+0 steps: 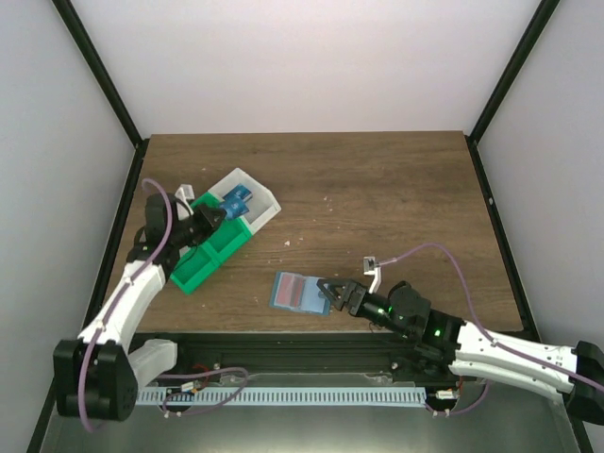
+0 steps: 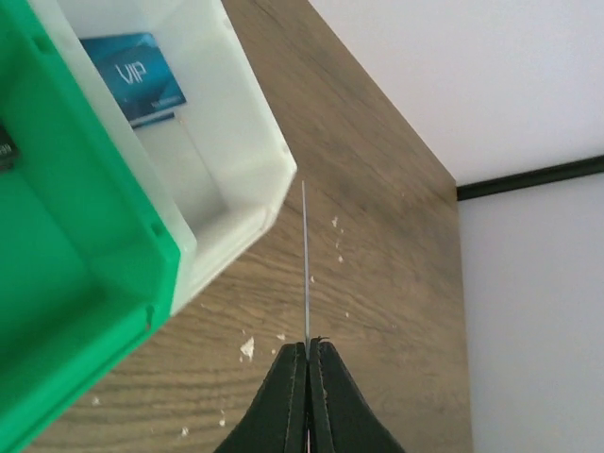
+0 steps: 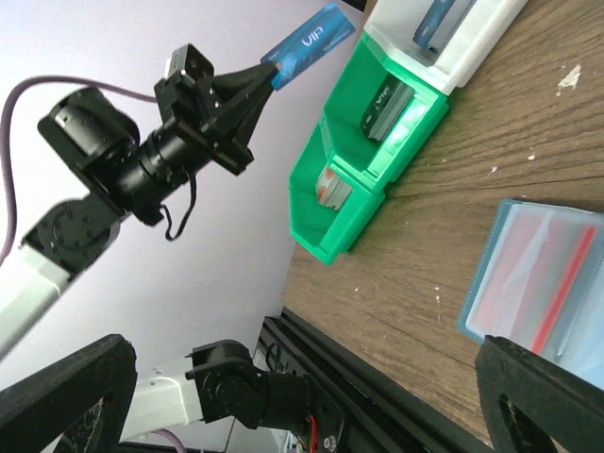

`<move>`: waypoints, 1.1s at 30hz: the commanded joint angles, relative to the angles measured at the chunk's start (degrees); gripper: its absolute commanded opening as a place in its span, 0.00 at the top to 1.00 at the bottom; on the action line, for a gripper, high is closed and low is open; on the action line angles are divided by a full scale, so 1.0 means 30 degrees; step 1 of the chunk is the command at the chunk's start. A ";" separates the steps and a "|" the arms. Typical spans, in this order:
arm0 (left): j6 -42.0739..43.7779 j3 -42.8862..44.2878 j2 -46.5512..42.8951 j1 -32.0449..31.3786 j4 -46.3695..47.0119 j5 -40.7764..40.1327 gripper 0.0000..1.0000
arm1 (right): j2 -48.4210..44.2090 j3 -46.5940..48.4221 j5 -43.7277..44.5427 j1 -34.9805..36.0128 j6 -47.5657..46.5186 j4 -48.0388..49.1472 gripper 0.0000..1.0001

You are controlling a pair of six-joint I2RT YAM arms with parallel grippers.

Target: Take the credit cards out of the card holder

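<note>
The card holder point(image 1: 296, 291) lies open and flat on the wood near the front edge, with reddish cards point(image 3: 530, 274) showing through its pale pockets. My right gripper point(image 1: 325, 294) stands open at the holder's right edge, its fingers point(image 3: 543, 392) wide apart and nothing between them. My left gripper point(image 1: 217, 217) hovers by the tray's white compartment, shut on a blue card marked VIP point(image 3: 307, 42). In the left wrist view that card point(image 2: 306, 269) is seen edge-on, sticking out past the shut fingertips.
A green-and-white compartment tray point(image 1: 193, 274) sits at the left. Its white compartment point(image 2: 247, 123) holds another blue VIP card point(image 2: 132, 74), and its green compartments point(image 3: 342, 219) hold cards too. Small white crumbs point(image 2: 247, 347) dot the wood. A black rail point(image 1: 283, 344) runs along the front edge.
</note>
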 commanded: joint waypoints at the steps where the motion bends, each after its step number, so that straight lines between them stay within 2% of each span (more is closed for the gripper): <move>1: 0.1071 0.2359 0.2427 0.0909 -0.0508 0.1277 1.00 | -0.0470 0.0995 0.0673 -0.0056 -0.0361 -0.1366 0.00; 10: -0.0566 0.5610 0.5750 0.1278 -0.0700 -0.1737 1.00 | -0.1779 0.1684 0.1488 -0.0045 -0.0482 -0.3267 0.00; 18: -0.0163 0.9519 0.9716 0.1289 -0.3949 -0.2131 1.00 | -0.2582 0.1513 0.1742 -0.0075 -0.0695 -0.3601 0.00; 21: -0.0391 0.9527 1.0176 0.1287 -0.3287 -0.1928 1.00 | -0.2302 0.1664 0.1718 -0.0067 -0.0944 -0.3290 0.00; 28: -0.1213 0.8923 1.0298 0.1281 -0.2988 -0.4108 1.00 | -0.1152 0.2301 0.1612 -0.0087 -0.0996 -0.3292 0.00; 33: -0.1638 0.9019 1.1186 0.1273 -0.2747 -0.4206 1.00 | -0.1002 0.2210 0.1620 -0.0069 -0.0688 -0.3260 0.00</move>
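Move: The left hand holds a blue card by its edge and is taking it to the white compartment, about 13 cm ahead, 3 cm to the right and 18 cm below. At about that same depth, the black card in the green tray lies some 5 cm ahead and 7 cm to the left, and the red-and-white card about 16 cm left and 2 cm back. From the idle right hand the white compartment is roughly 33 cm ahead, 23 cm left and 18 cm down. Still pinching the blue card in shut fingertips, the left hand carries it forward about 12 cm, high over the green tray towards the white compartment, drifting some 5 cm left. It rises slightly at first; once the forward travel stops it sinks a few centimetres, its fingers tipping down and turning counter-clockwise, each about 15 degrees. ##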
